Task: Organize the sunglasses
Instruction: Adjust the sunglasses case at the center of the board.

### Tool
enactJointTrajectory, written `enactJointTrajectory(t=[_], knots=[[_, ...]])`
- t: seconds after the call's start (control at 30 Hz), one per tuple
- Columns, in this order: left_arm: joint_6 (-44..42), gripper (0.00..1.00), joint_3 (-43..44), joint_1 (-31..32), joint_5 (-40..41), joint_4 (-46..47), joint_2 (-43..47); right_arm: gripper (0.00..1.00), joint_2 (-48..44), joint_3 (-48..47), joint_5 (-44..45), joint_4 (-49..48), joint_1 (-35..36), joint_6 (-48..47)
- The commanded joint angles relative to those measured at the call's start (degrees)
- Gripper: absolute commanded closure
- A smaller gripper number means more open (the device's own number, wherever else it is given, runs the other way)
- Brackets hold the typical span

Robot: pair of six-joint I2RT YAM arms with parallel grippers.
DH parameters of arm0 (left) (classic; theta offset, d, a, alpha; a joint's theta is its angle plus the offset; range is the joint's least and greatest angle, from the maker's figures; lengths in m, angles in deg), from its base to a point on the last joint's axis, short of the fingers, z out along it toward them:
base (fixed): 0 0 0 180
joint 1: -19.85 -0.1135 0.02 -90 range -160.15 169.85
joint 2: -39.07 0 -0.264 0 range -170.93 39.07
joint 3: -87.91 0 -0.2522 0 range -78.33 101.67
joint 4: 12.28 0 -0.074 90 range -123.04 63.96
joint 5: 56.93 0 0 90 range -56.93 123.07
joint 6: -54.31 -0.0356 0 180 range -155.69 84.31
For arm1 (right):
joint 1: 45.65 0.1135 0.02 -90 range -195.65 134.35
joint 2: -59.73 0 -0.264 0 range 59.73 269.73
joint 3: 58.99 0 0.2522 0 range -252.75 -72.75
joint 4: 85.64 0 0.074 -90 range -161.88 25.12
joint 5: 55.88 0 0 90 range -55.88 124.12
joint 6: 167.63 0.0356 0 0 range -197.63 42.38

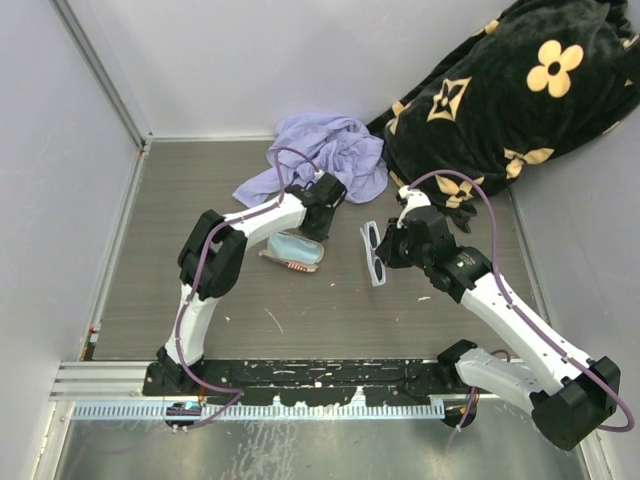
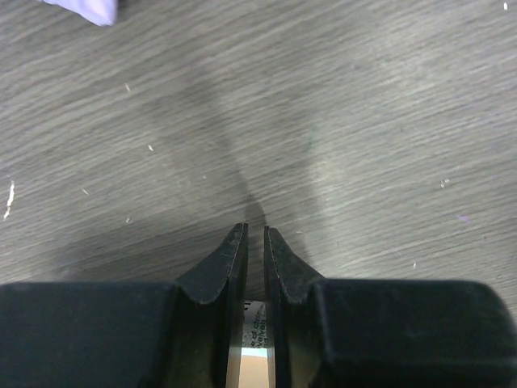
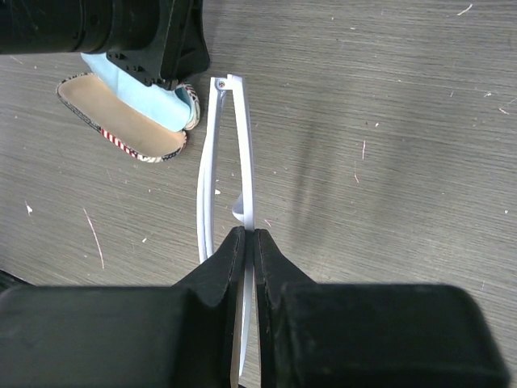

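The white-framed sunglasses point(image 1: 372, 248) are folded, and my right gripper point(image 1: 386, 248) is shut on them well above the table. In the right wrist view the fingers point(image 3: 234, 255) pinch one thin white part of the sunglasses point(image 3: 246, 162). The red-and-white case point(image 1: 290, 262) lies open to their left, showing its tan inside point(image 3: 121, 121), with the light-blue cloth point(image 3: 153, 93) on top. My left gripper point(image 1: 316, 218) sits at the case's far end, touching the blue cloth. Its jaws point(image 2: 254, 228) are nearly closed, with a printed tag and a tan surface showing deep in the gap.
A crumpled purple cloth point(image 1: 320, 155) lies at the back middle; its corner shows in the left wrist view point(image 2: 89, 8). A black blanket with tan flowers point(image 1: 510, 90) is piled at the back right. Grey walls enclose the table on the left, back and right.
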State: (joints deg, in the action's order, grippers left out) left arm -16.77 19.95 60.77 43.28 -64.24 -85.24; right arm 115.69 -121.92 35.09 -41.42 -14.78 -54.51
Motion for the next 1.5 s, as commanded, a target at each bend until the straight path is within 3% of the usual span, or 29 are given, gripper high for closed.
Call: enactJointTrajectory(t=[0.0,1.1,1.47], knots=[[1.0,0.85,-1.4,0.6,-0.5,-0.1,3.0,1.00,-1.6,-0.6,0.6,-1.5,-0.2,1.0],[4.7,0.86,-16.9,5.9,-0.3,2.4,16.5,1.00,-1.0,-1.0,1.5,-1.5,-0.1,1.1],[5.8,0.85,-24.1,6.0,-4.8,10.3,32.9,1.00,-1.6,-0.9,3.4,-3.2,-0.1,0.7]])
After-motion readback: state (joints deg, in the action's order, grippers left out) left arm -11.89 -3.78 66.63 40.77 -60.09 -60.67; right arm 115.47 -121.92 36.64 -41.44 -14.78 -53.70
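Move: Beside the left hand, low over the board, the sunglasses case lies open with its middle about 4 cm back, 6 cm to the left and some 2 cm lower. The lavender cloth is roughly 17 cm ahead and 2 cm to the right. The sunglasses in the other gripper hang about 6 cm back, 11 cm to the right and 12 cm up. For the right hand, the case is about 18 cm left, 5 cm ahead and 15 cm below. Pulling back along the board, the left hand draws its nearly closed fingers against the far, labelled side of the case near its right-hand end, about 8 cm, starting with a slight dip. It then rises some 5 cm clear while still easing back. The right hand stays put and keeps its hold on the sunglasses. ##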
